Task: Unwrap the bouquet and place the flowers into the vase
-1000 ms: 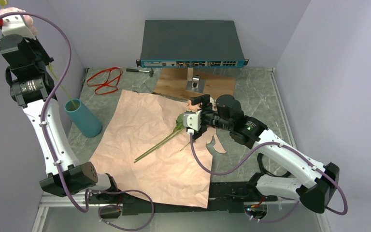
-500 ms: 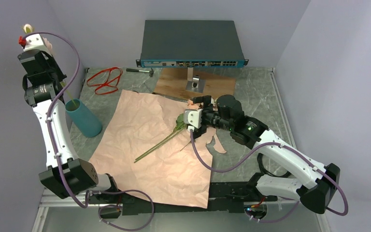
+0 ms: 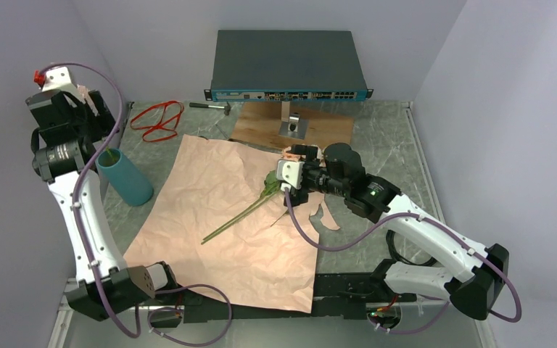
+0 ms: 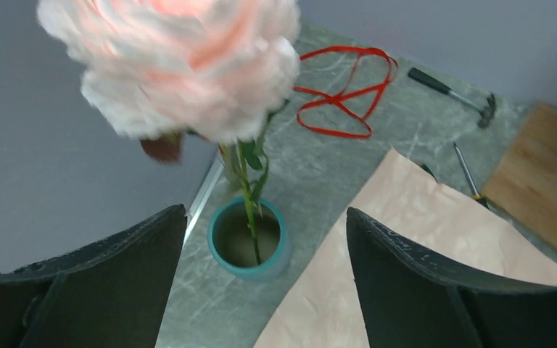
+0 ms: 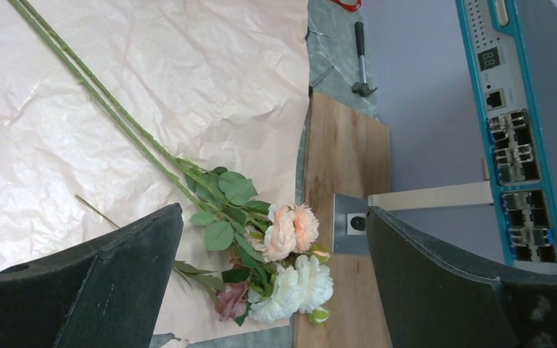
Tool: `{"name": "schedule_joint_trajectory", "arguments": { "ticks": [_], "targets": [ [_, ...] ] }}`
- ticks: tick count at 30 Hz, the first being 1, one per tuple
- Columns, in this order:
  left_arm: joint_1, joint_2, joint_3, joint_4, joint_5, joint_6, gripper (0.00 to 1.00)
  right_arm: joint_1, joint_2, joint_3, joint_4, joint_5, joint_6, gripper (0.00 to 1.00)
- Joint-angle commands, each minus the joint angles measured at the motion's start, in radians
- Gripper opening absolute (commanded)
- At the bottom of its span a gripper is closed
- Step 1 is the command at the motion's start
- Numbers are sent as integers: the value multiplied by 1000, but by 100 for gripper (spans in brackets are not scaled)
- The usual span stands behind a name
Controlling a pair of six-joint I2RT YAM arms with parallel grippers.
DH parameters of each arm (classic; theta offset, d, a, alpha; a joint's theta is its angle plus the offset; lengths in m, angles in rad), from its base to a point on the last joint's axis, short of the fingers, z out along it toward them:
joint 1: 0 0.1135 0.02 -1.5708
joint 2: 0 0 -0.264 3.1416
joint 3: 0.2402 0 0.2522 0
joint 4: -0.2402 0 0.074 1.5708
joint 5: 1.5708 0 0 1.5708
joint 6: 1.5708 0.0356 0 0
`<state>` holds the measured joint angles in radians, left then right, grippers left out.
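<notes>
The teal vase [image 3: 125, 177] stands left of the flat pink wrapping paper [image 3: 232, 217]. One flower stands in the vase [image 4: 249, 243]: its green stem [image 4: 249, 210] runs down inside and its pink-white bloom [image 4: 181, 65] sits high and blurred. My left gripper [image 3: 91, 109] hovers above the vase, open [image 4: 265, 212], with the stem loose between its fingers. The other flowers [image 5: 290, 254] lie on the paper, their long stems [image 5: 101, 109] pointing away. My right gripper [image 3: 297, 177] hangs open [image 5: 273, 212] well above the peach and cream blooms, touching nothing.
The loose red ribbon [image 3: 158, 119] lies behind the vase. A small hammer [image 3: 214, 106], a wooden board [image 3: 294, 130] with a metal stand and a network switch [image 3: 286, 65] sit at the back. A screwdriver [image 4: 468, 174] lies by the paper's edge. Walls close both sides.
My left arm came down towards the vase and its gripper opened, letting go of the flower stem now standing in the vase. The right arm barely moved.
</notes>
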<state>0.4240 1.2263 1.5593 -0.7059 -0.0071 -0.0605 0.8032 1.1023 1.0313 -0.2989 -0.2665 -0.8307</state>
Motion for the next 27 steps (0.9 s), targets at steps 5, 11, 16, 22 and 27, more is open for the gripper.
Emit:
{"name": "schedule_joint_trajectory", "arguments": {
  "ticks": [5, 11, 16, 22, 27],
  "targets": [
    [5, -180, -26, -170, 385, 46, 86, 5, 15, -4, 53, 22, 146, 100],
    [-6, -123, -64, -432, 738, 270, 83, 5, 33, -5, 66, 44, 263, 100],
    [-157, -132, -207, -437, 665, 394, 81, 3, 27, -24, 55, 101, 410, 100],
    [-405, -60, -281, -392, 618, 469, 67, -56, -41, -82, 20, 112, 510, 100],
    [-626, 46, -293, -301, 570, 471, 56, -146, -77, -117, 6, 110, 601, 100]
  ]
}}
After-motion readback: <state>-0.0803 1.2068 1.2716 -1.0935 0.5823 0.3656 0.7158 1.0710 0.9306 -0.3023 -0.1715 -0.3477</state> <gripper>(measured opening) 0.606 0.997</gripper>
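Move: The two long stems still on the paper have their middle about 35 cm right of the left hand, 10 cm back and 36 cm below; from the right hand it is some 15 cm left, 2 cm back, 27 cm down. The vase, already with a flower in it, stands nearly under the left hand, 2 cm ahead. The short-stemmed rose lies 3 cm ahead of the right hand, 2 cm right and 27 cm down, with the blooms 16 cm ahead, 5 cm right. Leaving the flower in the vase, the empty left hand swings about 25 cm right towards the two long stems, drawing back some 8 cm; level at first, it then sinks 15 cm, turning roughly 70 degrees clockwise, tipping down and partly closing its fingers. The right hand, wide open, sinks towards the short-stemmed rose, then also shifts right, about 4 cm each way, its fingers tipping down and turning clockwise. ##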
